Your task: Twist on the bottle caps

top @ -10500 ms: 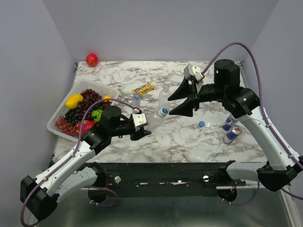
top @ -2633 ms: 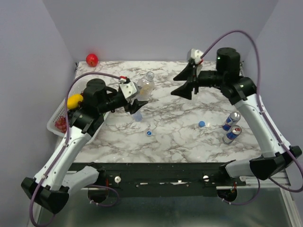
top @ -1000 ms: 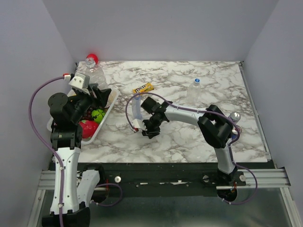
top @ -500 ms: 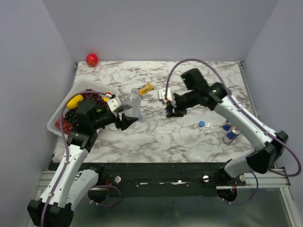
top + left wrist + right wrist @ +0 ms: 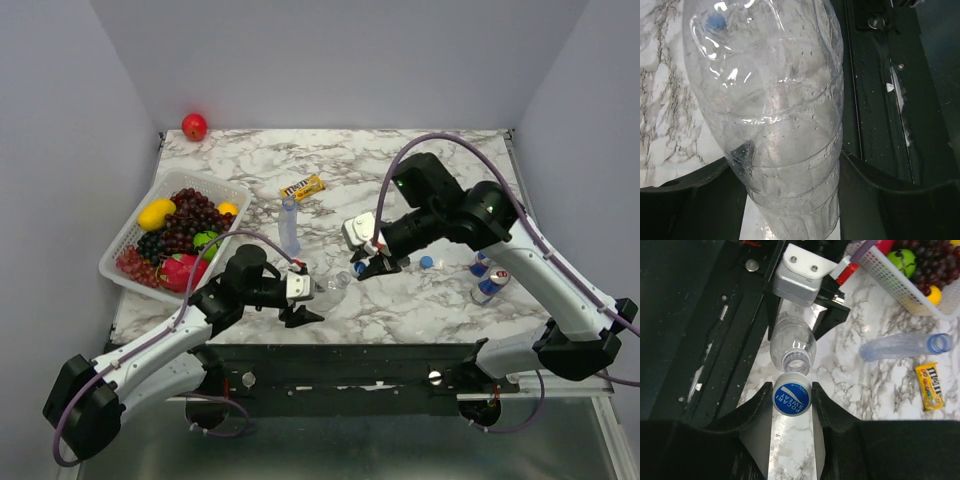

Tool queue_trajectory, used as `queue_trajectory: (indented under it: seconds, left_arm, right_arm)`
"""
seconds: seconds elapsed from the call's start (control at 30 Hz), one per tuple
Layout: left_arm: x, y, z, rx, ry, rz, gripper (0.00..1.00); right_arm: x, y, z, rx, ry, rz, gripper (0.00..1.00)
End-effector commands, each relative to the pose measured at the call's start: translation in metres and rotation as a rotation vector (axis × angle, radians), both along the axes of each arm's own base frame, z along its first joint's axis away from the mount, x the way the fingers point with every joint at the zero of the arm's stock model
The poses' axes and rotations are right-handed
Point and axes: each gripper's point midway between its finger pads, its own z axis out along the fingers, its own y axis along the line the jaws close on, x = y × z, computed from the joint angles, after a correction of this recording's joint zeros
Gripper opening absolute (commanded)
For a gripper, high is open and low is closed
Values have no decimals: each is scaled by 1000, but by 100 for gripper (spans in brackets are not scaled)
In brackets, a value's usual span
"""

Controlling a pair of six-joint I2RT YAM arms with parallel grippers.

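My left gripper (image 5: 312,297) is shut on a wide clear bottle (image 5: 775,110) and holds it on its side near the table's front edge, with the open mouth (image 5: 796,361) pointing right. The bottle fills the left wrist view between the two black fingers (image 5: 880,200). My right gripper (image 5: 792,400) is shut on a blue bottle cap (image 5: 792,398) right in front of that mouth; whether they touch I cannot tell. From above, the right gripper (image 5: 362,265) sits just right of the bottle neck (image 5: 340,282). A slim blue-tinted bottle (image 5: 290,225) lies uncapped behind. Another blue cap (image 5: 427,262) lies on the marble.
A white basket (image 5: 118,262) full of fruit stands at the left. Two drink cans (image 5: 488,275) stand at the right, near the right arm. A yellow candy packet (image 5: 302,187) lies mid-table and a red apple (image 5: 194,126) sits in the far left corner.
The left gripper now sits lower, by the front edge, with the wide clear bottle. The right gripper has come down and toward the front edge to the bottle's mouth with a cap.
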Motion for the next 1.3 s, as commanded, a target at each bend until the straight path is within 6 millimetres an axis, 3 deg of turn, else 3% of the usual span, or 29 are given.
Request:
queue_trajectory:
  seconds: [0.0, 0.5, 0.93, 1.07, 1.27]
  left_arm:
    - [7, -12, 16, -59, -155, -19, 0]
    - [9, -11, 19, -62, -259, -34, 0]
    - [10, -13, 23, -89, -287, -37, 0]
    - [12, -13, 24, -93, -289, -25, 0]
    - [22, -12, 27, -130, -252, 71, 0]
  right_arm:
    - [-16, -3, -20, -82, 20, 45, 30]
    - [-10, 13, -42, -126, -6, 62, 32]
    - [-4, 26, -49, -116, -45, 54, 33]
    - [-6, 26, -51, -122, -40, 69, 34]
    - [-21, 9, -65, -208, 2, 145, 34]
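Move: Just off the mouth of the bottle held upright in the left hand, the right hand already pinches a blue-topped cap: that bottle mouth lies about 5 cm below it, 3 cm to its left and 1 cm back. From the right hand, the empty blue bottle stands some 17 cm ahead, 14 cm left and 21 cm below; the loose blue cap lies 14 cm ahead, 17 cm right and 30 cm down. From the left hand, the held cap is about 2 cm ahead, 8 cm right and 17 cm above. Lowering the pinched cap some 4 to 5 cm onto the bottle mouth, the right hand first eases back a little, then works about 2 cm left, its wrist tilting slightly. The left hand keeps its grip and rolls the bottle about 10 degrees, tipping the neck back towards the base; it rises a little over 1 cm, then sinks again, creeping 1 cm forward. ##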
